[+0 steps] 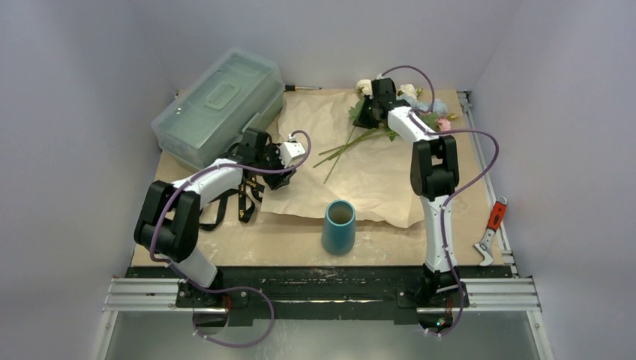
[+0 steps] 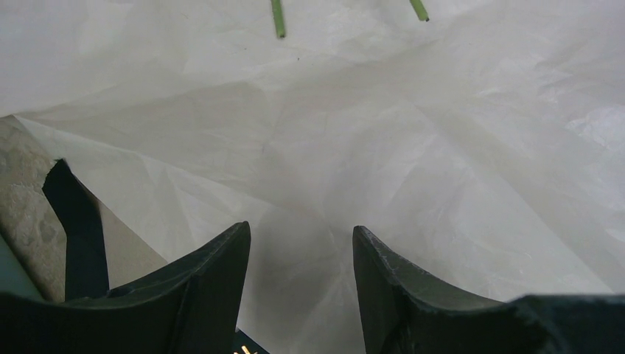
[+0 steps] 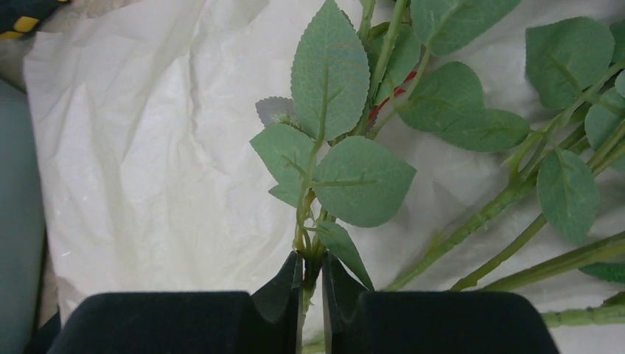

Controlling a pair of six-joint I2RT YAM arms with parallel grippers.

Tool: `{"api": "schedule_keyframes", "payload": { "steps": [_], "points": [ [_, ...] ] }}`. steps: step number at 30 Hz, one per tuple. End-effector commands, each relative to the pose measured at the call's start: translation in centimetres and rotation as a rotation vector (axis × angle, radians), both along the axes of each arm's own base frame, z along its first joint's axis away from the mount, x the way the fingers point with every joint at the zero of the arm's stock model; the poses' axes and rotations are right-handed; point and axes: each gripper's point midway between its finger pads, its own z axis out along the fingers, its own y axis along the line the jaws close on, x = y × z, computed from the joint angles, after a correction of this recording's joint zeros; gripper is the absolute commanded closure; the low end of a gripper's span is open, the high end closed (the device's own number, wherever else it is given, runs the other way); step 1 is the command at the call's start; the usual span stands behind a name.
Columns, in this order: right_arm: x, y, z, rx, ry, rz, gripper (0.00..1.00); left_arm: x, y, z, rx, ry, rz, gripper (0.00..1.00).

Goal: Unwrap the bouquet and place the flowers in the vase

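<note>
The bouquet lies unwrapped: its tan paper (image 1: 337, 161) is spread flat on the table. The flowers (image 1: 424, 105) rest on the paper's far right, and their green stems (image 1: 346, 146) point toward the middle. My right gripper (image 3: 311, 267) is shut on a thin leafy stem (image 3: 313, 221) of the flowers, at the far end of the paper (image 1: 369, 112). My left gripper (image 2: 301, 237) is open over the paper's left part (image 1: 287, 171), with only bare paper (image 2: 354, 147) between its fingers. The teal vase (image 1: 339, 226) stands upright near the paper's front edge.
A translucent grey-green toolbox (image 1: 217, 105) sits at the far left. The black ribbon (image 1: 241, 202) lies beside the paper under my left arm, and it shows at the lower left of the left wrist view too (image 2: 74, 221). A screwdriver (image 1: 301, 88) lies at the back; a red-handled tool (image 1: 491, 229) lies at the right edge.
</note>
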Motion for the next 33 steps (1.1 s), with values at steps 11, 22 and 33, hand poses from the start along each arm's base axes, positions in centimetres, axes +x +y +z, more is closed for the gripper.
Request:
{"api": "schedule_keyframes", "payload": {
  "steps": [11, 22, 33],
  "points": [
    [-1.4, 2.7, 16.0, 0.203, -0.319, 0.098, 1.0, 1.8, -0.8, 3.7, -0.061, -0.084, 0.036, 0.43],
    [-7.3, 2.8, 30.3, 0.244, -0.761, 0.284, 1.0, 2.6, -0.4, 3.4, -0.101, -0.035, 0.114, 0.34],
    [-17.0, 2.6, 39.2, 0.266, -1.022, 0.458, 1.0, 3.5, 0.1, 5.0, -0.188, -0.021, 0.193, 0.23]
  ]
}}
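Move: Back towards the bases from the right hand, which already grips a white flower's stem, stands the vase: roughly 42 cm back, 7 cm to its left, its middle about 5 cm higher. The cut ends of the remaining stems lie 14 cm back and 13 cm left of this hand; the blue flowers some 5 cm ahead and 20 cm right, near table level. From the left hand the vase is 18 cm back, 16 cm right and slightly higher. Lifting the white flower off the paper, the right hand keeps its closed grip on the stem and rises about 35 cm, at first nearly straight up, then also drawing back some 14 cm while the wrist tips the fingers up by around 50 degrees. Meanwhile the left hand, holding nothing, eases up and forward about 3 cm, turning slightly counter-clockwise and opening wider. ##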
